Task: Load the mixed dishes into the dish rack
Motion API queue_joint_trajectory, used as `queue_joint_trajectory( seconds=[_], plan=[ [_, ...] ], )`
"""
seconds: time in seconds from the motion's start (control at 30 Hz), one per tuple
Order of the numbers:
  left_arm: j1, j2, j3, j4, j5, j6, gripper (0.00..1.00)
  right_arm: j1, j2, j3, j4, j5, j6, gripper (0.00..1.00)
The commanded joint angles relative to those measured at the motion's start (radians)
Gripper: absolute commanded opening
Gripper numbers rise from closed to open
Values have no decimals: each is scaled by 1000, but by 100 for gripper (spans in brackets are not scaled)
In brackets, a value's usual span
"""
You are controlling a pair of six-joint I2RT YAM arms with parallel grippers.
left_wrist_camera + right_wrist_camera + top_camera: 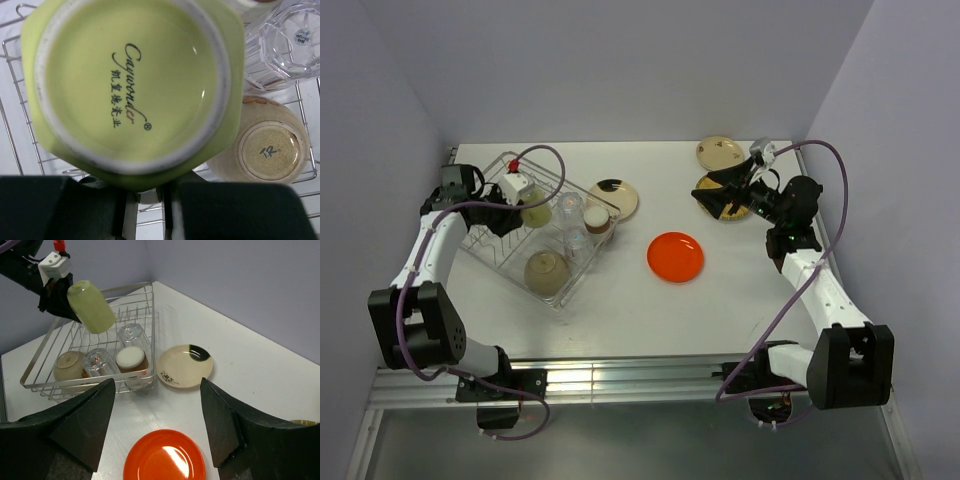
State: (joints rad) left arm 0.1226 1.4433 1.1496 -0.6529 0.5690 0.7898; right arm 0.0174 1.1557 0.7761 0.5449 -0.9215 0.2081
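Note:
The silver wire dish rack [495, 252] [145, 305] [12, 115] stands at the left. Above it my left gripper [520, 196] [145, 200] [56, 290] is shut on the pale yellow mug [536, 212] [135, 85] [91, 306], which hangs tilted, base toward the wrist camera. Inside the rack are an upturned bowl [546, 270] [272, 147] [69, 366], two clear glasses [100, 362] [133, 334] [287, 45] and a small upturned cup [131, 360]. The orange plate [675, 256] [165, 457] lies mid-table. My right gripper [718, 192] [158, 381] is open and empty, hovering at the right.
A cream plate with a black patch [613, 198] [184, 366] lies just right of the rack. Two more plates [721, 152] [732, 208] sit at the back right, the nearer one partly under my right gripper. Walls close in on the back, left and right.

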Motion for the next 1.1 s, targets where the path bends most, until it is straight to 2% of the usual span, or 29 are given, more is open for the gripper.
queue_joint_trajectory(
  seconds=[0.0, 0.27, 0.8, 1.07],
  plan=[
    [-34, -1, 36, 85, 71, 66, 0, -10, 7, 34, 13, -4, -13, 76],
    [-86, 49, 29, 85, 9, 75, 0, -11, 16, 40, 13, 6, -24, 77],
    [-115, 32, -80, 122, -12, 94, 0, -11, 2, 20, 13, 9, -24, 77],
    [-156, 95, -57, 137, -27, 94, 0, -10, -8, 9, 15, 13, -22, 77]
  ],
)
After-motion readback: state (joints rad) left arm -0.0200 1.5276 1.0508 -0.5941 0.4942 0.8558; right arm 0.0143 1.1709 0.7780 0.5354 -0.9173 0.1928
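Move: The green mug, already upside down in the left hand, is bound for the gap in the dish rack, about 8 cm to that hand's right, level with it fore and aft and some 9 cm below. Around that gap, the beige bowl sits about 6 cm right and 10 cm back of the hand, the near glass 13 cm right and 3 cm back, the far glass 12 cm right and 6 cm ahead. From the right hand the gap is roughly 34 cm left, 2 cm ahead and 24 cm down. The green mug, still gripped, is lowered by the left hand about 6 cm towards the gap between beige bowl and glasses, while also carried some 4 cm right. Down and right come together first, then the hand almost pauses and sinks again, easing back slightly, the wrist turning some 10 degrees clockwise; the fingers keep their hold. ##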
